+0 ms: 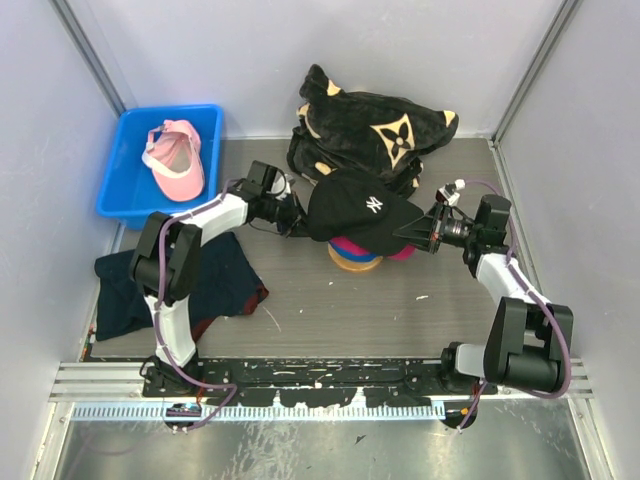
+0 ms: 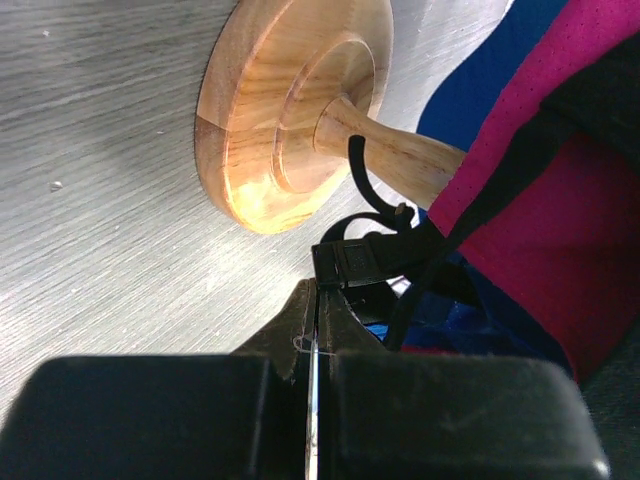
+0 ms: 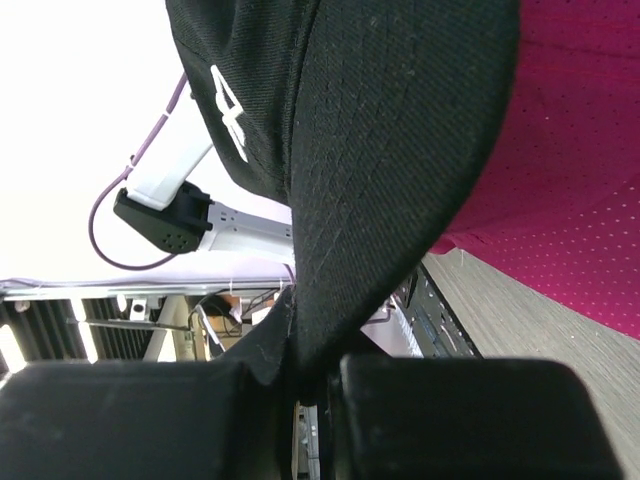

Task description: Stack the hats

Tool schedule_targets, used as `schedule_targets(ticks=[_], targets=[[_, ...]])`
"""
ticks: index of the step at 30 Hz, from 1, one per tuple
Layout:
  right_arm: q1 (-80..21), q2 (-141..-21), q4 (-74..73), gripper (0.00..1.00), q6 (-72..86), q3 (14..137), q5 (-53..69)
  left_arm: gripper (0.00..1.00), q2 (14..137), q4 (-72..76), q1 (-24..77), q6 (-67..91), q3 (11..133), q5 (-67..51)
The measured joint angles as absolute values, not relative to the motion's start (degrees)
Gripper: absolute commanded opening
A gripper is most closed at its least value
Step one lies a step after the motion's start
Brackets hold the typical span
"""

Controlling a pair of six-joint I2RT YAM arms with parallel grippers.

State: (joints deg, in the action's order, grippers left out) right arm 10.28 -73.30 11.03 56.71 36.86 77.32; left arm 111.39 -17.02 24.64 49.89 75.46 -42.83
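The black hat (image 1: 360,205) with a white logo hangs between both grippers over a wooden stand (image 1: 356,262). A magenta hat (image 1: 350,246) and a blue hat (image 2: 480,100) sit on the stand. My left gripper (image 1: 298,222) is shut on the black hat's back strap (image 2: 350,262). My right gripper (image 1: 425,228) is shut on its brim (image 3: 400,150). In the right wrist view the magenta hat (image 3: 580,150) lies just under the brim. A light pink hat (image 1: 175,160) lies in the blue bin (image 1: 125,180) at the far left.
A big black plush bundle (image 1: 375,130) with tan flower marks lies just behind the stand. A flat dark navy cloth (image 1: 215,280) lies at the near left beside the left arm. Grey walls close in the table on three sides.
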Motion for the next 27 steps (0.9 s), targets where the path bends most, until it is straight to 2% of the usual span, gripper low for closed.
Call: schedule_targets(ticks=[7,20,27], targets=[[10.39,-76.69,16.95,0.01,58.46,36.6,78.85,0.02,111.39,-16.95,20.49,49.6,75.46,-44.25],[9.58,-85.84,12.47,0.01,57.14,41.15,77.14,0.03,114.13,-17.17,17.82,49.3,77.76,-44.95],[4.78,-90.32,-4.1,0.01,43.62,51.37,73.71,0.03,115.24,-17.58,17.58,49.08,78.02,-44.42]])
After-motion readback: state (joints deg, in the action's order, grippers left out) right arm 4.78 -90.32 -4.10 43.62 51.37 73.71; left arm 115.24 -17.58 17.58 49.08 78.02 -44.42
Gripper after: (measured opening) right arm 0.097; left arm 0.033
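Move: With each hand I already hold the black hat, over the pink hat on the wooden stand. The pink hat's middle is about 11 cm right of my left hand, roughly 1 cm back and 4 cm higher; from my right hand it is some 9 cm left, 5 cm ahead and 7 cm lower. The stand's base sits about 12 cm below the pink hat. The black plush lies roughly 23 cm beyond that hat, 4 cm right. I draw my left hand, still shut on the black hat's strap, about 4 cm forward and as far to the left, then hold it there and ease down a centimetre. My right hand keeps its pinch on the brim, first sinking and going forward some 3 cm each way over the pink brim, then carrying on forward and a little left. ##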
